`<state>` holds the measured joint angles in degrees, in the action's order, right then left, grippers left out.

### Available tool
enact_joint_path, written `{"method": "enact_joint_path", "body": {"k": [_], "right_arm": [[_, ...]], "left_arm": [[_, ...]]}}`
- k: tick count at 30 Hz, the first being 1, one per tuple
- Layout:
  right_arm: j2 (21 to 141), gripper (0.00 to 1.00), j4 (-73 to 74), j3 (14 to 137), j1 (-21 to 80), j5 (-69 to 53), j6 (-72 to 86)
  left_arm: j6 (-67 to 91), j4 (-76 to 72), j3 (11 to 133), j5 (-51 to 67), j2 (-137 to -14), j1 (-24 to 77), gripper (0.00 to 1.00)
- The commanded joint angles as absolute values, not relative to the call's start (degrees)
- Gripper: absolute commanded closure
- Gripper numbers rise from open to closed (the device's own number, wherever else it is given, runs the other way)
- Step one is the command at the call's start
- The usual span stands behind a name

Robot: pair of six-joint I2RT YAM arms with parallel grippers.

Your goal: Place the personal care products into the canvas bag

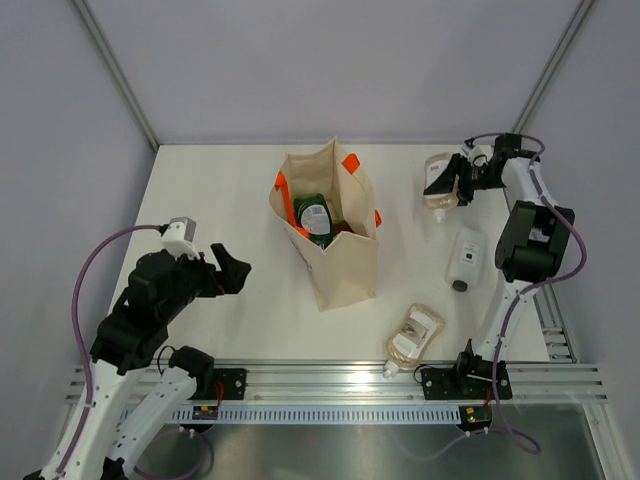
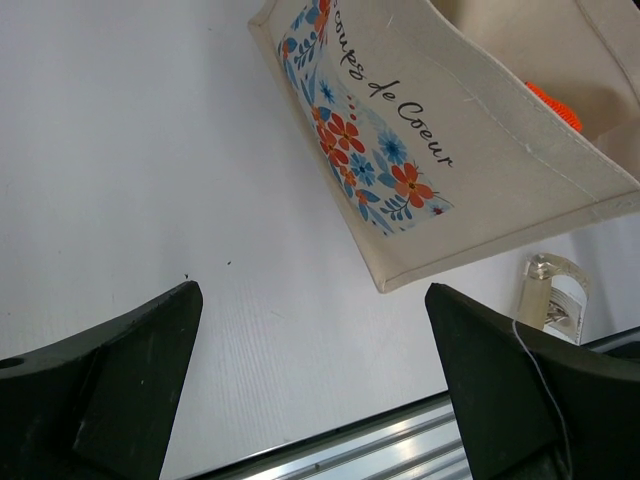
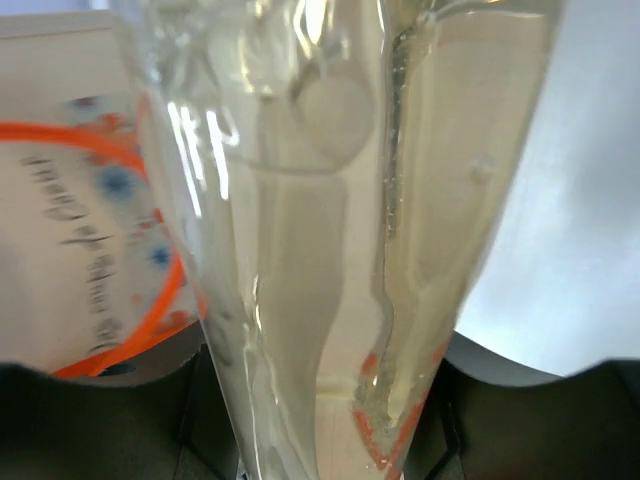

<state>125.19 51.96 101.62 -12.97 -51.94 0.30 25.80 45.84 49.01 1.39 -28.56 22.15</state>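
Observation:
The canvas bag [image 1: 345,265] stands upright mid-table with orange handles [image 1: 350,163]; a green bottle [image 1: 316,218] lies inside it. At the back right my right gripper [image 1: 450,183] is shut on a clear beige bottle. In the right wrist view this clear bottle fills the frame between my right gripper's [image 3: 330,425] fingers, with the bag [image 3: 60,250] behind it. A white black-capped bottle [image 1: 465,257] and a second clear beige bottle lie on the table to the right. My left gripper [image 1: 232,272] [image 2: 312,290] hangs open and empty, left of the bag [image 2: 450,130].
The metal rail [image 1: 330,380] runs along the table's near edge, also visible below my left fingers [image 2: 110,390]. Grey walls close the back and sides. A clear plastic piece [image 2: 555,295] peeks out past the bag's lower corner.

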Motion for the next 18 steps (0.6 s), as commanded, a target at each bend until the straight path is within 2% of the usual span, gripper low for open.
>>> {"method": "enact_joint_path", "body": {"k": [1, 6, 9, 13, 18], "right_arm": [[104.28, 1.0, 45.53, 105.11, -9.68, -65.75, 7.02], [96.42, 1.0, 47.11, 110.91, 0.59, -61.89, 5.98], [96.06, 1.0, 48.25, 115.56, 12.45, -55.65, 4.92], [102.54, 1.0, 53.69, 123.39, 24.59, -41.52, -2.44], [112.92, 1.0, 58.79, 133.85, 30.93, -35.69, -6.67]], "left_arm": [[26.98, 40.79, 47.99, 2.72, -27.42, 21.97, 0.01], [28.04, 39.03, 47.02, 4.92, -27.51, 21.97, 0.01], [28.21, 39.37, 47.37, 5.97, -27.86, 21.97, 0.01], [29.87, 40.69, 48.42, 5.45, -27.95, 21.97, 0.01], [30.76, 42.1, 48.95, 4.48, -27.25, 21.97, 0.01]]}}
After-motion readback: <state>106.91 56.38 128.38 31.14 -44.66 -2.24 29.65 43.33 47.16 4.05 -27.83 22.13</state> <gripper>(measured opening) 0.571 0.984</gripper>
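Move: The bag, which the clear bottle in the right hand is bound for, stands about 27 cm to that hand's left and some 16 cm farther back; its mouth is roughly 15 cm higher than the hand. The green bottle lies in the bag. From the right hand, the white bottle is about 14 cm back, 1 cm to the right and 11 cm lower. The bag is about 10 cm ahead of the left hand, 18 cm to its right and 11 cm lower. Still gripping the clear bottle, already off the table, the right hand climbs fast by nearly 30 cm, then sweeps about 30 cm left and 13 cm back over the bag's mouth, sinking slightly at the end. On the way it rolls some 60 degrees about its finger line, tipping the bottle's cap end down; the fingers keep their hold. ##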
